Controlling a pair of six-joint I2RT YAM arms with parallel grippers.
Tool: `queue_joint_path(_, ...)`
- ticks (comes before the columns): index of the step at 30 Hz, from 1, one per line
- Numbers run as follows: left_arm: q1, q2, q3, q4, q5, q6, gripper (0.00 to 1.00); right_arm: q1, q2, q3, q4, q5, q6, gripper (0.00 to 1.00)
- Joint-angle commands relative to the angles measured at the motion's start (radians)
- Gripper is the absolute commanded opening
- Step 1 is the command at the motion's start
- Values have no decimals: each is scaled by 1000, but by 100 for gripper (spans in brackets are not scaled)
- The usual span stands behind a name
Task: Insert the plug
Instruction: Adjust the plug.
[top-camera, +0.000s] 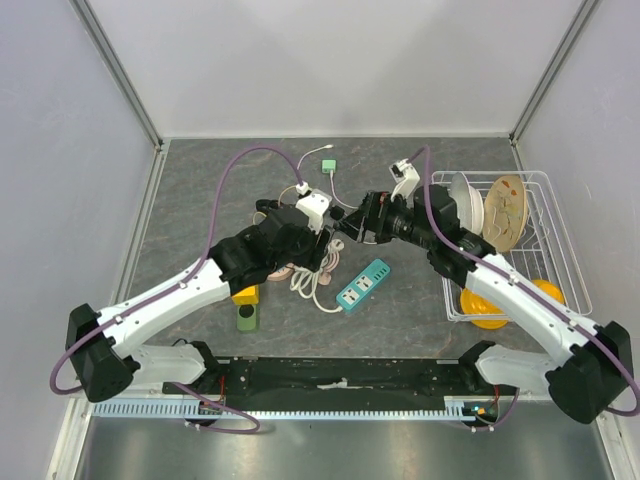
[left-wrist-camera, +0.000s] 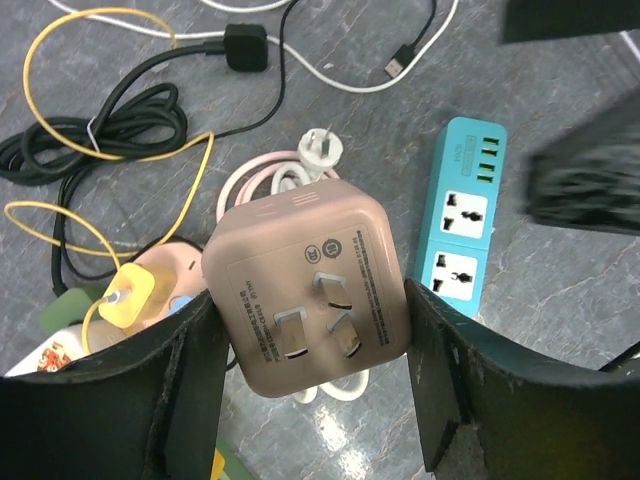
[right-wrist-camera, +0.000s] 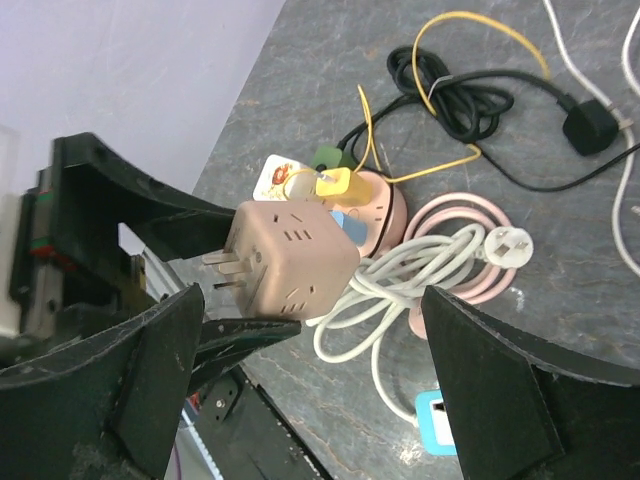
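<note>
A pink cube plug with three flat prongs is gripped by its sides in my left gripper, which is shut on it and holds it above the table. Its prongs point back at the left wrist camera. In the right wrist view the cube hangs between the left gripper's fingers, prongs to the left. My right gripper stands wide open close by, holding nothing. A blue power strip lies flat on the table just right of the cube, its sockets facing up.
Under the cube lie a coiled white cable with its plug, a pink cable coil, a yellow plug and a black cable bundle. A wire basket with plates stands at the right. Yellow and green blocks sit near the left arm.
</note>
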Motion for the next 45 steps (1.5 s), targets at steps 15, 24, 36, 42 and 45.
queue_joint_path(15, 14, -44, -84, 309, 169, 126, 10, -68, 224, 31, 213, -269, 229, 98)
queue_joint_path(24, 22, -35, -87, 384, 122, 145, 10, -103, 297, 19, 275, -407, 298, 92)
queue_joint_path(36, 43, -42, -134, 477, 111, 132, 11, -141, 296, -21, 353, -462, 360, 54)
queue_joint_path(42, 40, -48, -159, 489, 169, 65, 23, -143, 285, -29, 379, -478, 355, 0)
queue_joint_path(45, 40, -55, -180, 490, 189, 43, 39, -143, 271, -38, 382, -468, 349, 0)
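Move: The pink plug, already pinched in the left fingers with its pins facing back at that wrist, sits about 7 cm to the left of the wide-open right hand, 3 cm ahead and 4 cm below. The right gripper is thus some 7 cm right of the left hand, 3 cm back and 4 cm higher. From the right hand, on the table some 23 cm down, the teal power strip lies level ahead and 5 cm right, the coiled white cable 1 cm ahead and 6 cm left. The right fingers shut completely beside the held pink plug, ending with nothing between them; whether they still touch the plug can't be seen. Before that, the right hand dips about 5 cm while going left towards the plug, then edges forward and tips down some 20 degrees. The left hand keeps its hold and brings the plug about 3 cm right towards it, then slightly forward. ##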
